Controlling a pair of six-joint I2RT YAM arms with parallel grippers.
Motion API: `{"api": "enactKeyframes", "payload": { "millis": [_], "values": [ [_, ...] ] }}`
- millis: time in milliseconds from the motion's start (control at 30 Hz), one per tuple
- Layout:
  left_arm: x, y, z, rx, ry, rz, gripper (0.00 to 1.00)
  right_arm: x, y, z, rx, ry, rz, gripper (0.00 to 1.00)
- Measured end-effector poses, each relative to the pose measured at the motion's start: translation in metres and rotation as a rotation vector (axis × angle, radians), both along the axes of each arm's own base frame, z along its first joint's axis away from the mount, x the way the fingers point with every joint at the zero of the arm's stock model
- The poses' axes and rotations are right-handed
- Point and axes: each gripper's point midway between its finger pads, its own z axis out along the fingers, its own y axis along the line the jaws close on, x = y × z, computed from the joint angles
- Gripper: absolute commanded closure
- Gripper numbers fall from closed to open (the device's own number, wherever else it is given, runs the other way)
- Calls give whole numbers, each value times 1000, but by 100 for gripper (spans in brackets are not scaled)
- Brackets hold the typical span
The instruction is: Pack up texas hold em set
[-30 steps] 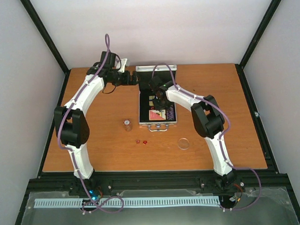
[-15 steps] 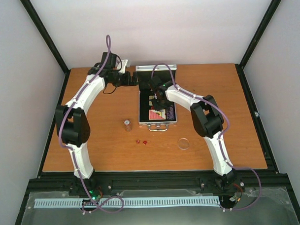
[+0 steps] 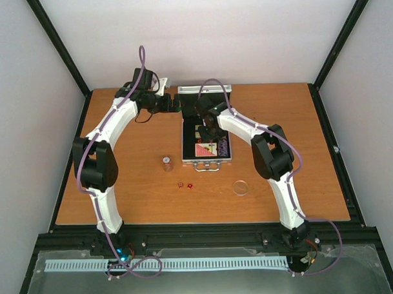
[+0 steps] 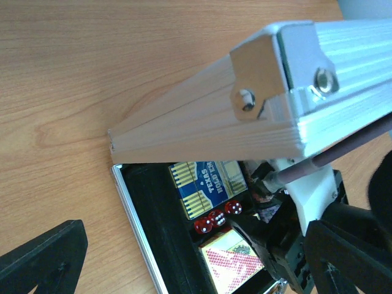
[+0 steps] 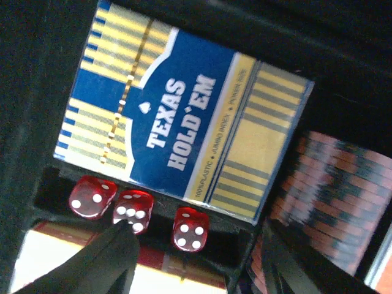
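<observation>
The silver case [image 3: 185, 147] lies open mid-table with its lid [image 4: 306, 92] standing up at the back. Inside are a blue card deck [image 5: 177, 135], a red deck [image 4: 236, 260], three red dice [image 4: 215, 219] in a slot, and chips [image 5: 334, 196]. My right gripper [image 5: 196, 260] hovers low inside the case, open, its fingers either side of the rightmost die [image 5: 190, 228] without touching it. My left gripper [image 3: 175, 102] is at the lid's left corner, its fingers [image 4: 37, 260] wide apart and open.
On the table left of the case stands a small chip stack [image 3: 166, 163]. Two red dice [image 3: 185, 185] lie in front of the case. A clear round disc [image 3: 240, 187] lies to the front right.
My right gripper's jaws have spread apart over the dice slot, and its arm has shifted slightly inside the case. The left arm has stayed at the lid.
</observation>
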Motion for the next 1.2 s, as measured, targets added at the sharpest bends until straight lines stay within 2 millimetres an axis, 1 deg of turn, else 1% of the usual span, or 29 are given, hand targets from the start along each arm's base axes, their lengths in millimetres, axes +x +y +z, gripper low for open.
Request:
{"api": "enactKeyframes", "payload": {
  "millis": [100, 133, 267, 400, 467, 500, 567, 667, 700, 767, 800, 833, 900, 967, 1033, 1100, 1200],
  "values": [
    [0, 0, 0, 0, 0, 0, 0, 3, 1, 13, 10, -23, 5, 29],
    [0, 0, 0, 0, 0, 0, 0, 3, 1, 17, 15, -30, 1, 27],
    [0, 0, -1, 1, 1, 0, 0, 2, 1, 40, 39, -59, 4, 26],
    [2, 0, -2, 1, 3, 0, 0, -4, 4, 64, 69, -80, 16, 26],
    [3, -1, 0, 0, -1, 0, 0, -10, 7, 73, 74, -86, 29, 26],
    [3, -1, 1, -1, -3, 0, 0, -17, 11, 76, 75, -86, 42, 26],
    [4, -1, 4, -2, -9, 0, 0, -35, 24, 80, 74, -79, 83, 26],
    [5, -1, 8, -5, -18, 0, 0, -84, 54, 75, 68, -38, 182, 25],
    [6, -2, 8, -5, -19, 0, 0, -103, 64, 69, 67, -13, 218, 25],
    [6, -1, 8, -5, -19, 0, 0, -137, 76, 57, 59, 37, 269, 22],
    [6, -2, 8, -5, -19, 0, 0, -155, 79, 48, 50, 70, 292, 17],
    [6, -1, 8, -5, -18, 0, 0, -169, 79, 40, 40, 98, 306, 14],
    [5, -2, 8, -5, -18, 0, 0, -191, 75, 25, 14, 153, 318, 11],
    [6, -2, 8, -5, -19, 0, 0, -203, 71, 15, -2, 188, 316, 11],
    [6, -2, 8, -5, -19, 0, 0, -210, 69, 9, -5, 212, 316, 9],
    [6, -2, 8, -5, -19, 0, 0, -213, 70, 7, 2, 224, 316, 9],
    [6, -2, 8, -6, -18, 0, 0, -215, 75, 7, 26, 229, 324, 12]
  ]
}}
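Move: Behind the right hand, about 21 cm back and 9 cm to its left, lies the nearer of the two red dice still on the table, some 4 cm lower. The other die is about 3 cm farther left of it; the case handle sits roughly 13 cm back and 2 cm left of the hand, and the clear disc 22 cm back and 9 cm right. From the left hand, the nearer die is about 26 cm back, 6 cm right and 20 cm below. Lifting out of the case, away from the three dice already in it, the right hand climbs about 8 cm, then sweeps back some 21 cm and a little left over the case's front edge, sinking as it goes. It turns about 20 degrees counter-clockwise, tips to point nearly straight down, and opens wider, easing to a stop low over the table just beside the two dice, touching neither. ##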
